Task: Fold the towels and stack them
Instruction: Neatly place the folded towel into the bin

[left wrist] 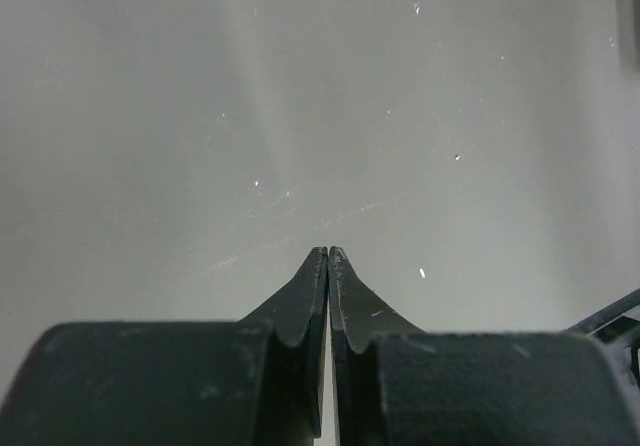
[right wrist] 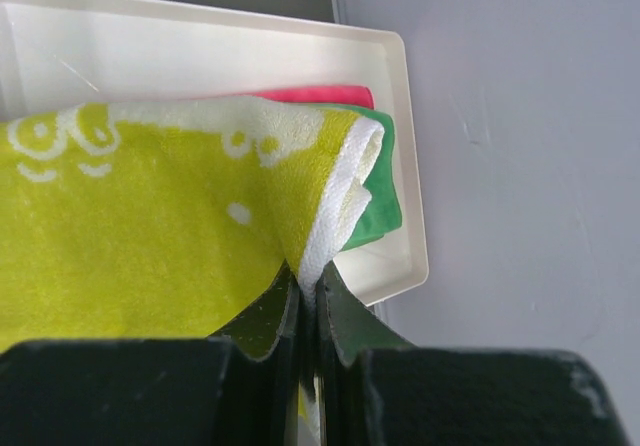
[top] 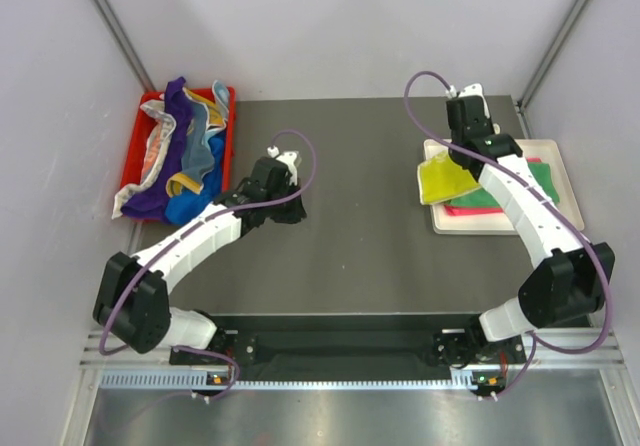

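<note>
My right gripper [right wrist: 310, 284] is shut on the white-hemmed edge of a yellow-green patterned towel [right wrist: 150, 226], holding it over the white tray [right wrist: 402, 166]. Under it, a green towel [right wrist: 378, 211] and a pink towel [right wrist: 320, 96] lie folded in the tray. From above, the right gripper [top: 460, 164] holds the yellow-green towel [top: 440, 180] at the tray's left side, partly over the pink towel [top: 478, 206] and green towel [top: 545, 181]. My left gripper [top: 293, 210] rests low over the bare table with its fingers [left wrist: 300, 296] pressed together and nothing between them.
A red bin [top: 227, 126] at the back left holds a heap of unfolded towels [top: 180, 166] in purple, blue, yellow and white, some spilling over its front. The white tray [top: 438, 221] sits at the back right near the enclosure wall.
</note>
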Motion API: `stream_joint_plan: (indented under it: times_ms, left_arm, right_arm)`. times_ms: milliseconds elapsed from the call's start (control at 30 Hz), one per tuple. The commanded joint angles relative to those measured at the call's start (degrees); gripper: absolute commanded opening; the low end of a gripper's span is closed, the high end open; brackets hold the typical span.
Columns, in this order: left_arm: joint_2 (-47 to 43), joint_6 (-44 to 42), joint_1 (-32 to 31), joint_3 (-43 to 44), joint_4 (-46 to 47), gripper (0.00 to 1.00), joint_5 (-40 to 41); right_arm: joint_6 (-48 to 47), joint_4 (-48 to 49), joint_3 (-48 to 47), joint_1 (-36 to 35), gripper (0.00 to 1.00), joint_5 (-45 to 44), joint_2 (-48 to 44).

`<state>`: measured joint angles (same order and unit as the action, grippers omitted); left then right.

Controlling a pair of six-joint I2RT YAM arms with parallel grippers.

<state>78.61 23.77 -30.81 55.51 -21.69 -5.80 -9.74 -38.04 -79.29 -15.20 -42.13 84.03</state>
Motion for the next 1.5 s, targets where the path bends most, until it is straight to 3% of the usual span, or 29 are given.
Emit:
stream_joint_plan:
  times_ms: [0,733,1033,1167,1467]
  left_arm:
    - [0.67,-0.92,-0.13,1.80,0.51,0.06,-0.96]
    - [3.57,-0.65,-0.13,1.80,0.86,0.06,-2.90]
    - [4.27,-0.92,-0.13,1.97,0.34,0.06,-3.34]
    - [4.36,-1.00,-0.13,2.06,-0.02,0.06,-3.34]
    - [3.92,-0.83,-0.04,2.24,-0.10,0.07,-2.02]
  right_arm:
    - [-1.42,-0.10,-4.56,0.96,0.00,-0.85,-1.85]
    - [-1.16,1.48,-4.56,9.04,0.00,5.39,1.13]
    - [2.43,3.94,-2.45,14.67,0.03,8.20,8.07]
    - [4.46,4.03,-2.63,18.01,0.39,7.68,11.15]
    - [8.85,2.36,-6.23,18.98,0.75,10.48,10.11]
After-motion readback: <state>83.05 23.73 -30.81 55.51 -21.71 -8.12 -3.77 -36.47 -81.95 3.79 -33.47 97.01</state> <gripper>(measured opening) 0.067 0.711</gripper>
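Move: My right hand already holds the yellow towel by its right-hand edge, the far side hanging down to the white bin's left part. The green towel, on which it is to go, has its middle about 8 cm to the right, 1 cm back and some 21 cm below; the pink towel under it is 7 cm right and 2 cm back, and the white bin's middle 8 cm right and 1 cm back. From my left hand the green towel lies roughly 48 cm right, 7 cm ahead and 10 cm lower. I lift the right hand a touch, then carry the yellow towel's held edge about 10 cm to my right across the white bin, laying it out as the hand sinks some 10 cm over the green towel and turns clockwise. Late in the descent my fingers open wide and let go of the edge. My empty left hand just sinks 2 to 3 cm. ##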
